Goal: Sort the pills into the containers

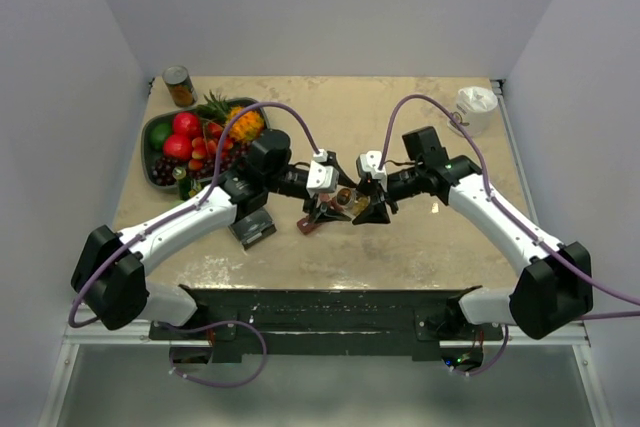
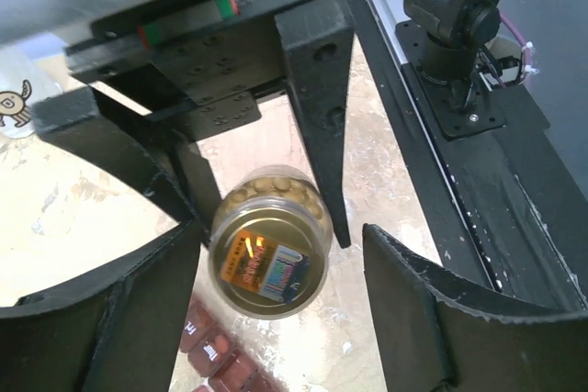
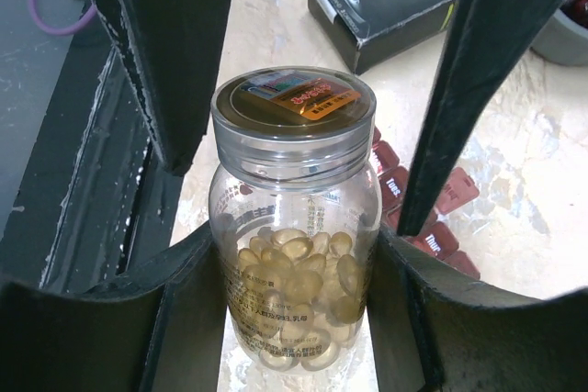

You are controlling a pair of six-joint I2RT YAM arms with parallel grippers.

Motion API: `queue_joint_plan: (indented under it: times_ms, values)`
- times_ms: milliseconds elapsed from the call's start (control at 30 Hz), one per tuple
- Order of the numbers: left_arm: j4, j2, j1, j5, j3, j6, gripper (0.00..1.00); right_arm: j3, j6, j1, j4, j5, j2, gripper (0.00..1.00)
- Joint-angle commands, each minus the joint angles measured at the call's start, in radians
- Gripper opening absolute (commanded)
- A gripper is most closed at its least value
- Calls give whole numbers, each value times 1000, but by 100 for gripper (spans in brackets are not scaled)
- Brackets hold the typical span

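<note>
A small clear bottle holds the yellowish pills and has its clear cap on. My right gripper is shut on the bottle's body and holds it above the table. My left gripper faces the cap end-on. It is open, with one finger on each side of the cap and a clear gap on the right side. The containers, a dark red strip of day-labelled compartments, lie on the table just beneath, also visible in the left wrist view. From above, both grippers meet at the bottle.
A black box lies near the left arm's forearm. A dark fruit bowl and a tin can stand at the back left. A white cup stands at the back right. The table's near edge has a dark rail.
</note>
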Motion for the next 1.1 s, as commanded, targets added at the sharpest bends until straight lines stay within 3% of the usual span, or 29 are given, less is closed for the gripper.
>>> queue_joint_plan:
  times_ms: [0,200,367,533,700,833,900,1067]
  values:
    - [71,-42,0,-8,9,-13,73,-16,-8,4,24,4,-32,3]
    - [110,-71,0,-39,-27,-48,66,-25,0,4,32,6,-35,3]
    - [87,-54,-1,-39,-21,-48,48,-23,6,4,33,3,-33,3]
    - [39,-54,-1,-62,-8,-25,48,-26,17,4,43,4,-33,3]
    - [7,-57,-1,-85,-7,-21,59,-30,29,5,56,12,-32,2]
    - [-5,-62,-1,-94,-8,-21,59,-31,32,4,57,12,-32,2]
    - [-4,-63,-1,-90,-7,-28,53,-33,35,2,60,12,-30,2]
    - [97,-80,-1,-120,-31,-154,3,-46,63,4,84,36,-35,2]
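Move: The lid of the pill bottle is already almost between my open left fingers, about 1 cm above their middle and otherwise level with it. My right hand grips the bottle's body, with that lid about 3 cm to its left, 1 cm ahead and 3 cm higher. From my left hand, the red-brown pill case lies some 4 cm ahead, 1 cm left and 19 cm below; the black box lies about 20 cm left, straight to the side, and 20 cm down. My left hand rises about 1.5 cm while its fingers draw in to around half open, spread a little again as I sink back and ease roughly 1 cm left and slightly forward, then close and pinch the sides of the lid. My right hand keeps its grip on the bottle, sinking 1 cm early and then holding it there. ##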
